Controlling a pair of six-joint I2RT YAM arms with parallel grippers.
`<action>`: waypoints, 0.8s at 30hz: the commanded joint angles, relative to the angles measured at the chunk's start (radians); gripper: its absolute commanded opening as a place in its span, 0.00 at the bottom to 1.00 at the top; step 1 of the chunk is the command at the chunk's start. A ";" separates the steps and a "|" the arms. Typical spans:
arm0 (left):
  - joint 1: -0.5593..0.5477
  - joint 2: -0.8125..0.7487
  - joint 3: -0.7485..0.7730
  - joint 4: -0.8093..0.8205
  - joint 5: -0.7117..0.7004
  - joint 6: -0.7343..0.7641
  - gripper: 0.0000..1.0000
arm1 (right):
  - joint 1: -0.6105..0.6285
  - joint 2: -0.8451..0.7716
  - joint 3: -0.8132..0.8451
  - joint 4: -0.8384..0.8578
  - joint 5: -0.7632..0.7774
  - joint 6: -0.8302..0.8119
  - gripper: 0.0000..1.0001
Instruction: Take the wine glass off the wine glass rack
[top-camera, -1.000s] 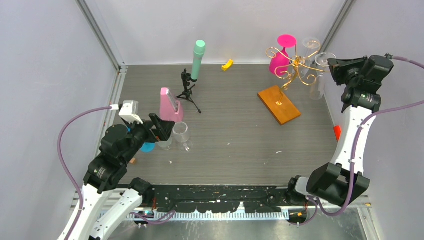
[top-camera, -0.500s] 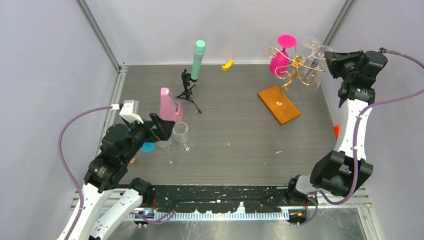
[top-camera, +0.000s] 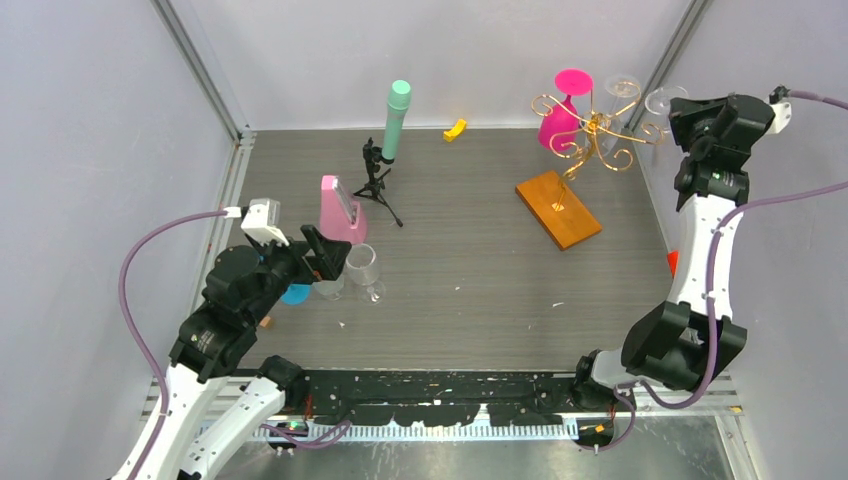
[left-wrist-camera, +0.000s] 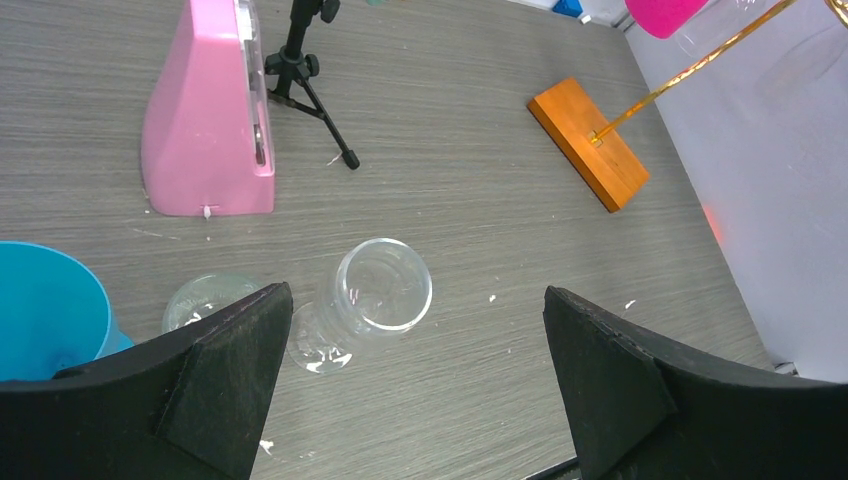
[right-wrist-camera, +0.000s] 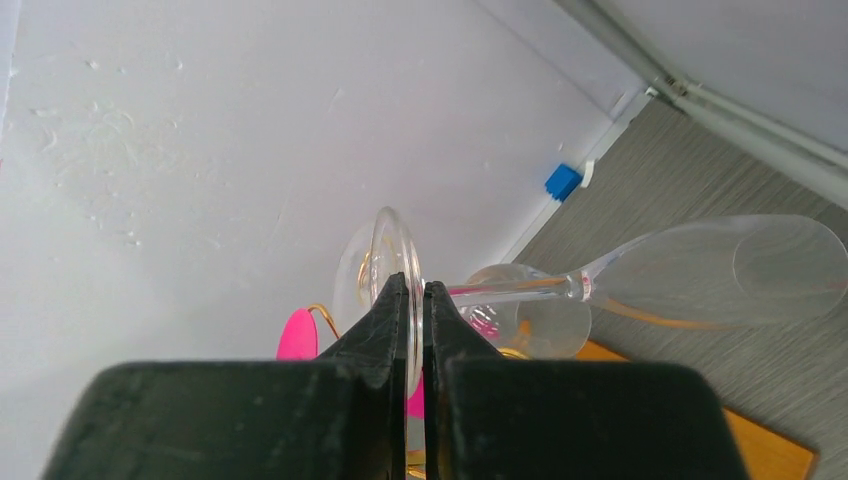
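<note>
The gold wire wine glass rack (top-camera: 592, 130) stands on its orange-brown base (top-camera: 558, 208) at the back right. My right gripper (top-camera: 678, 108) is high beside the rack's right arms. It is shut on the round foot of a clear wine glass (right-wrist-camera: 720, 270), which hangs upside down, bowl to the right in the right wrist view. The fingertips (right-wrist-camera: 395, 300) pinch the foot's rim. A pink glass (top-camera: 560, 120) and another clear glass (top-camera: 622, 90) hang on the rack. My left gripper (top-camera: 330, 262) is open and empty, high above the table at the front left.
Two clear glasses (left-wrist-camera: 375, 295) (left-wrist-camera: 205, 300) sit on the table under the left gripper, next to a blue cup (top-camera: 295, 294). A pink block (top-camera: 340, 210), black tripod (top-camera: 377, 180), green cylinder (top-camera: 396, 120) and yellow piece (top-camera: 456, 129) stand at the back. The right wall is close.
My right gripper has moved a little back and to the right, carrying the clear wine glass. The left arm has not moved.
</note>
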 joint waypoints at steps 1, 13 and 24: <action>-0.002 0.007 0.028 0.034 0.008 -0.010 1.00 | 0.000 -0.117 0.005 0.013 0.189 -0.048 0.00; -0.002 -0.015 0.041 0.011 0.079 -0.024 1.00 | 0.013 -0.409 -0.066 -0.241 0.297 -0.004 0.00; -0.003 -0.047 0.011 0.055 0.230 -0.020 1.00 | 0.013 -0.707 -0.103 -0.633 0.166 0.040 0.00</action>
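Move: The right hand already holds the clear wine glass by its foot, beside the rack's right-hand hook, which is about 5 cm back, 4 cm left and 3 cm lower. A second clear glass hangs some 9 cm left and 3 cm farther out, a pink glass 17 cm left and 5 cm out, both about 10 cm lower. The open left gripper is roughly 55 cm left, 23 cm back and 9 cm lower. From the left hand, the held glass lies about 55 cm right and 23 cm ahead, roughly level. Keeping its pinch on the foot, the right hand draws the hanging glass back towards the robot by about 20 cm and away from the rack, rising some 5 cm and edging a little right at first before bearing left, while the wrist swings around 15 degrees clockwise and then holds nearly there. The left hand stays wide open and late on shifts some 3 cm back and right, turning slightly clockwise. ##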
